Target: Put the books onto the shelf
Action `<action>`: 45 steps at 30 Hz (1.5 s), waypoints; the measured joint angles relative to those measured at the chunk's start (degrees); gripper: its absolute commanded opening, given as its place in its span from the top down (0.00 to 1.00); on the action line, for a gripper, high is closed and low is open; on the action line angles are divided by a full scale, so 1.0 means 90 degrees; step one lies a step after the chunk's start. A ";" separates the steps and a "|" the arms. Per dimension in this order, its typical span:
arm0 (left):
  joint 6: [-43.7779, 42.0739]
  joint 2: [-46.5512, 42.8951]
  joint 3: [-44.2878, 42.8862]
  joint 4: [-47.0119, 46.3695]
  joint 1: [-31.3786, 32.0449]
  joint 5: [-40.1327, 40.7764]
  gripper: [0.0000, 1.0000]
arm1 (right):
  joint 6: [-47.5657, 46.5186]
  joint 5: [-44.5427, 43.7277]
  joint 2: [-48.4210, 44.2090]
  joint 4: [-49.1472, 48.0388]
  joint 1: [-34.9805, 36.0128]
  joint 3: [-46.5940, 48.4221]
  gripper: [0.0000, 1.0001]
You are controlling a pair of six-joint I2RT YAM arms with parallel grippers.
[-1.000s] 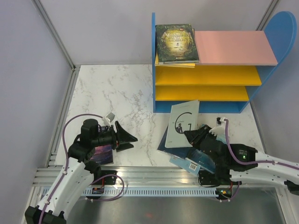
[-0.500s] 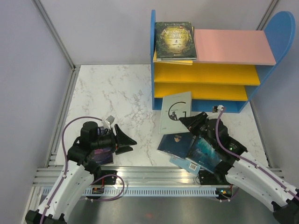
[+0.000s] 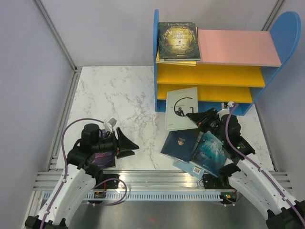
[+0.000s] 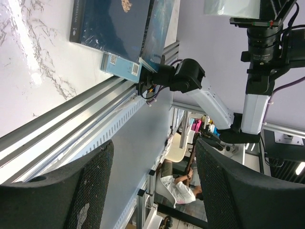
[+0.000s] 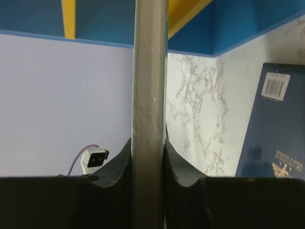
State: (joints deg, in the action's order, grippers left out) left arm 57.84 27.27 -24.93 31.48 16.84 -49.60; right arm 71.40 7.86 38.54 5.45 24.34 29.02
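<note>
My right gripper (image 3: pixel 196 117) is shut on the right edge of a pale grey book with a dark crescent (image 3: pixel 181 109), held tilted just in front of the shelf's (image 3: pixel 224 76) blue bottom. In the right wrist view that book's edge (image 5: pixel 149 86) stands as a grey strip pinched between the pads (image 5: pixel 178 160). A dark green book (image 3: pixel 178 40) lies on a yellow one (image 3: pixel 177 62) at the left of the pink top board. A navy book (image 3: pixel 180 143) and a teal book (image 3: pixel 209 151) lie on the table. My left gripper (image 3: pixel 131 145) hangs open and empty beside a purple book (image 3: pixel 102 160).
A light blue book with a barcode (image 3: pixel 189 168) lies under the teal and navy ones near the front rail (image 3: pixel 157 179). The two yellow shelf boards (image 3: pixel 209 93) hold nothing I can see. Grey walls close in the table on the left and at the back.
My right arm swung inward and carried the pale book up and closer to the shelf's lower left. The left gripper narrowed slightly and stayed in place.
</note>
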 measured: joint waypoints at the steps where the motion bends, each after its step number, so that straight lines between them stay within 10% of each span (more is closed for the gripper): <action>1: -0.0034 0.0053 -0.0039 0.0000 0.0000 0.0002 0.28 | 0.0019 -0.0007 -0.0046 -0.0051 -0.0049 0.0000 1.00; 9: -0.0338 0.0675 -0.0369 0.0017 0.0000 0.0010 0.29 | 0.0483 0.0160 0.0155 -0.1338 -0.0653 -0.0277 1.00; 22: -0.0767 0.1464 -0.0852 0.0019 0.0000 0.0143 0.29 | 0.0736 0.0651 0.3407 -0.3135 -0.1236 0.0427 0.98; 33: -0.1105 0.2215 -0.1171 0.0032 0.0000 0.0199 0.30 | 0.0709 0.1166 0.4427 -0.3356 -0.1365 0.1030 0.55; 45: -0.1253 0.2640 -0.1224 0.0015 0.0000 0.0238 0.32 | 0.0313 0.1673 0.3837 -0.2596 -0.1600 0.0682 0.48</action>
State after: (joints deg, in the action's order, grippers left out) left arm 46.57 51.03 -35.94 31.62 16.84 -47.46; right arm 74.22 22.92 73.08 -17.91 9.93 35.16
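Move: The right hand grips the white book by its right edge; its place, the left end of the lower yellow board, lies about 19 cm ahead, 7 cm left and 4 cm lower. On the table some 20 cm below, the navy book is 1 cm ahead and 4 cm left, the teal book 4 cm back and 10 cm right. From the left hand the board's end is roughly 33 cm ahead, 21 cm right, about level. Right hand takes white book about 14 cm forward onto lower board, opens, eases back; left hand drifts forward. ##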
